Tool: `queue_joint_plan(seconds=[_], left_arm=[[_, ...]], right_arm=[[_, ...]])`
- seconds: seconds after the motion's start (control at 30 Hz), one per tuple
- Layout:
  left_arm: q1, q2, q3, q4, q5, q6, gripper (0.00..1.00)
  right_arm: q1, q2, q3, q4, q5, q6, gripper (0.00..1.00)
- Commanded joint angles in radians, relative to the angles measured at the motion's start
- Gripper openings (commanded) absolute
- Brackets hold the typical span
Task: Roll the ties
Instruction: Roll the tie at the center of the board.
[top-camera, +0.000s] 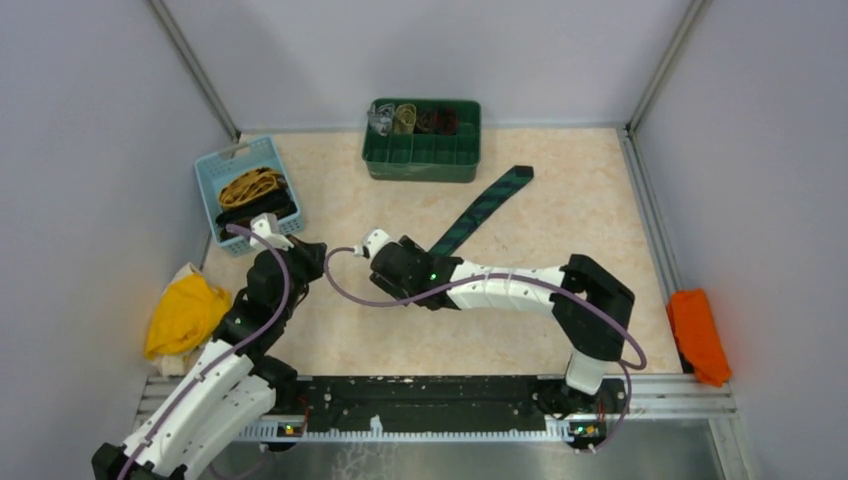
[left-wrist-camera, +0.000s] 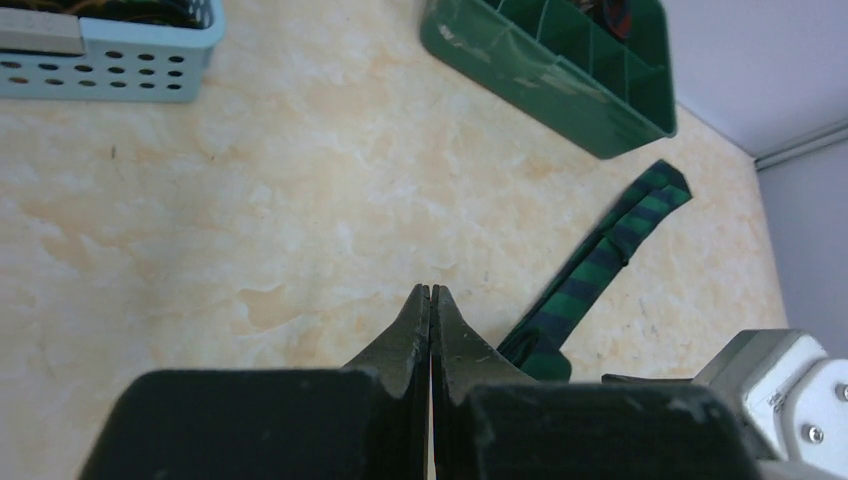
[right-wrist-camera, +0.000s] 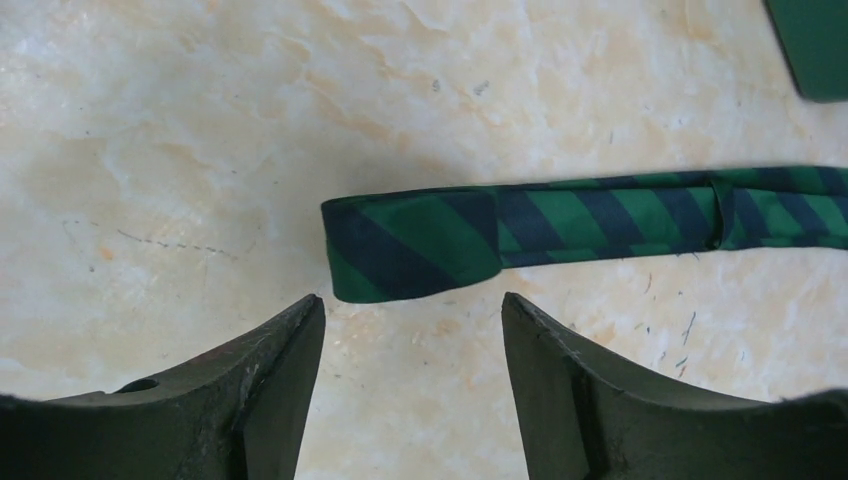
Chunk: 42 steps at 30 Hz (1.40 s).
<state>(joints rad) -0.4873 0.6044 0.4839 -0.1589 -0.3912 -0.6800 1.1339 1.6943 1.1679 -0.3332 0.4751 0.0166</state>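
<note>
A dark green tie (top-camera: 485, 205) with navy stripes lies slantwise on the tabletop, its near end (right-wrist-camera: 415, 240) folded back over itself. My right gripper (right-wrist-camera: 412, 300) hovers open just short of that folded end, and its fingers (right-wrist-camera: 285, 370) hold nothing. In the top view the right gripper (top-camera: 405, 262) sits at the tie's lower end. My left gripper (left-wrist-camera: 431, 290) is shut and empty. It is to the left of the tie (left-wrist-camera: 600, 265) and apart from it, and the top view shows the left gripper (top-camera: 308, 256) beside the right one.
A light blue basket (top-camera: 213, 175) at the back left holds mustard-yellow (top-camera: 250, 184) and black ties. A green divided tray (top-camera: 422, 158) at the back holds rolled ties (top-camera: 420, 118) in its far row. A yellow cloth (top-camera: 185, 315) lies at the left edge, an orange cloth (top-camera: 697, 335) at the right.
</note>
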Motion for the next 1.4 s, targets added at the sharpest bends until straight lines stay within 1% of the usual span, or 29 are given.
queue_joint_plan(seconds=[0.0,0.4,0.57,0.8,0.87,1.03,1.13,1.2,1.3,1.37], left_arm=[[-0.002,0.007,0.006,-0.093,-0.058,0.013,0.00],[-0.001,0.045,0.000,-0.074,-0.039,0.029,0.00],[-0.001,0.051,-0.001,-0.077,-0.049,0.031,0.00],[0.000,0.057,-0.001,-0.064,-0.048,0.047,0.00],[-0.002,0.064,0.002,-0.059,-0.044,0.050,0.00],[-0.001,0.066,0.019,-0.076,-0.089,0.045,0.00],[0.001,0.069,0.029,-0.091,-0.131,0.032,0.00],[0.000,0.072,0.034,-0.094,-0.145,0.027,0.00],[0.004,0.084,0.057,-0.099,-0.161,0.025,0.00],[0.014,0.100,0.088,-0.113,-0.173,0.030,0.00]], right_arm=[[0.033,0.073,0.079,0.008,0.028,-0.071,0.66],[0.033,0.202,0.087,0.069,0.094,-0.125,0.67],[0.026,0.238,0.096,0.083,0.084,-0.126,0.67],[-0.029,0.280,0.105,0.061,0.032,-0.081,0.66],[-0.050,0.285,0.112,0.044,-0.004,-0.060,0.60],[-0.105,0.290,0.118,0.014,-0.097,0.004,0.39],[-0.112,0.283,0.118,0.016,-0.123,0.015,0.30],[-0.112,0.277,0.126,0.008,-0.150,0.026,0.27],[-0.112,0.267,0.146,-0.017,-0.222,0.052,0.19],[-0.112,0.261,0.173,-0.048,-0.291,0.087,0.16]])
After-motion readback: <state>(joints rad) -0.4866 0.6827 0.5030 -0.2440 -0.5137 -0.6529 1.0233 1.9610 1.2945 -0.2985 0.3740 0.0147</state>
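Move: The rolled near end of the green tie lies under my open right fingers, about 5 cm ahead, 1 cm to the left and 9 cm below. The unrolled strip's far end is some 24 cm farther out than the roll and 24 cm to its right, and the green box's middle sits roughly 30 cm straight beyond the roll. From my left hand the roll is about 3 cm ahead, 18 cm to the right and 18 cm below. With the fingers spread, I sink my right hand about 6 cm onto the near end of the tie, then push forward some 4 cm while closing on the roll, pinching its cloth between both fingertips. The wrist tips over slightly one way and comes most of the way back. My empty, shut left hand sinks about 3 cm off to the side, then edges left. ##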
